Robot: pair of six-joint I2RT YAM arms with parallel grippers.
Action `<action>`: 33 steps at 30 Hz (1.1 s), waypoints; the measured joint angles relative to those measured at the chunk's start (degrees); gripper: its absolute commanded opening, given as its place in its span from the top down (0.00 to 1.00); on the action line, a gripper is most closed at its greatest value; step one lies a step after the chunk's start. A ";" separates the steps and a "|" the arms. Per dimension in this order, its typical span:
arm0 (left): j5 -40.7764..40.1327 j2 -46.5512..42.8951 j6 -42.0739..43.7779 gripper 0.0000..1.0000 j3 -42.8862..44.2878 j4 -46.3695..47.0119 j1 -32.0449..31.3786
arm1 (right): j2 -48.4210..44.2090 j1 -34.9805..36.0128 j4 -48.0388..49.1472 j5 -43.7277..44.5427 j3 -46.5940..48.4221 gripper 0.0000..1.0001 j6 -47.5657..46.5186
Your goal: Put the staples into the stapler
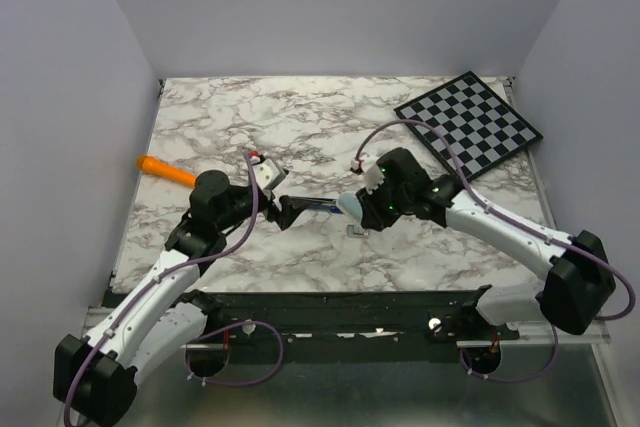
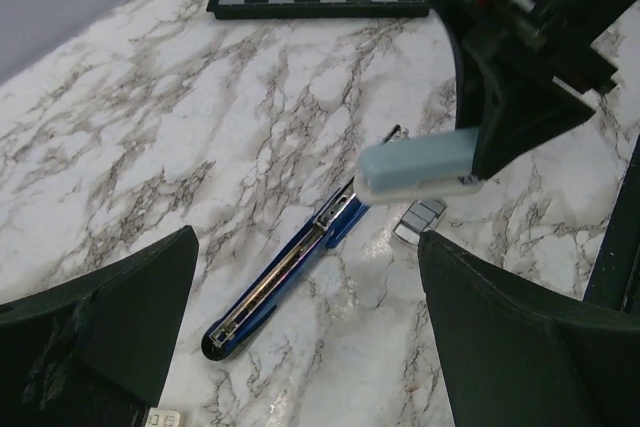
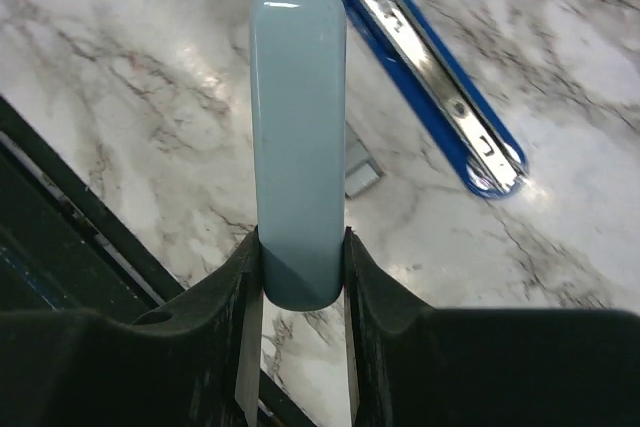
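Note:
The stapler lies open on the marble table. Its dark blue base (image 2: 290, 277) with the silvery channel rests flat, also seen in the right wrist view as the base (image 3: 430, 77). My right gripper (image 3: 298, 257) is shut on a separate light blue object (image 3: 298, 127), holding it above the table. A small grey block of staples (image 2: 420, 219) lies on the table beside the stapler, just below the raised object (image 1: 350, 207). My left gripper (image 2: 310, 297) stands wide open over the base's free end, touching nothing.
An orange pen-like stick (image 1: 165, 169) lies at the table's left side. A checkerboard (image 1: 468, 125) sits at the back right. The table's black front rail (image 1: 330, 302) runs just behind the arm bases.

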 measured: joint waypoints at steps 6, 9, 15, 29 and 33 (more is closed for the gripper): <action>-1.68 -9.42 2.12 0.01 -0.02 -4.09 0.00 | 12.41 10.12 2.10 -1.77 5.53 0.96 -3.02; -2.80 -14.86 3.02 0.01 -0.13 -6.97 0.00 | 17.33 14.01 4.11 -2.27 7.30 0.94 -3.89; -3.69 -20.20 4.17 0.01 -0.31 -10.64 -0.04 | 24.85 17.33 7.02 -2.89 9.38 0.77 -5.86; -1.60 -16.31 7.37 0.01 -0.31 -15.93 -0.09 | 20.02 17.20 7.89 1.62 8.04 0.17 -5.81; 0.39 -12.33 8.17 0.02 -0.28 -15.98 -0.09 | 13.25 14.84 9.01 2.45 5.11 0.13 -3.13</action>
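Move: Below and to the left of the right hand, which already grips the light-blue block by one end, is the bare table spot it is taken to: some 14 cm left, 5 cm back and 9 cm down. The staples lie almost straight beneath that hand, roughly 3 cm left and 10 cm down; the stapler's middle is about 7 cm ahead, 8 cm left and 9 cm below. From the left hand that spot is around 6 cm back, 4 cm right and 18 cm down. Carrying the light-blue block leftward past the staples, the right hand travels about 11 cm left, 8 cm down and 4 cm back, turning some 25 degrees counter-clockwise, then opens to let go on the table and lifts off about 5 cm, drifting right and forward. Meanwhile the empty, open left hand draws back and left while rising about 5 cm, then sinks again. ##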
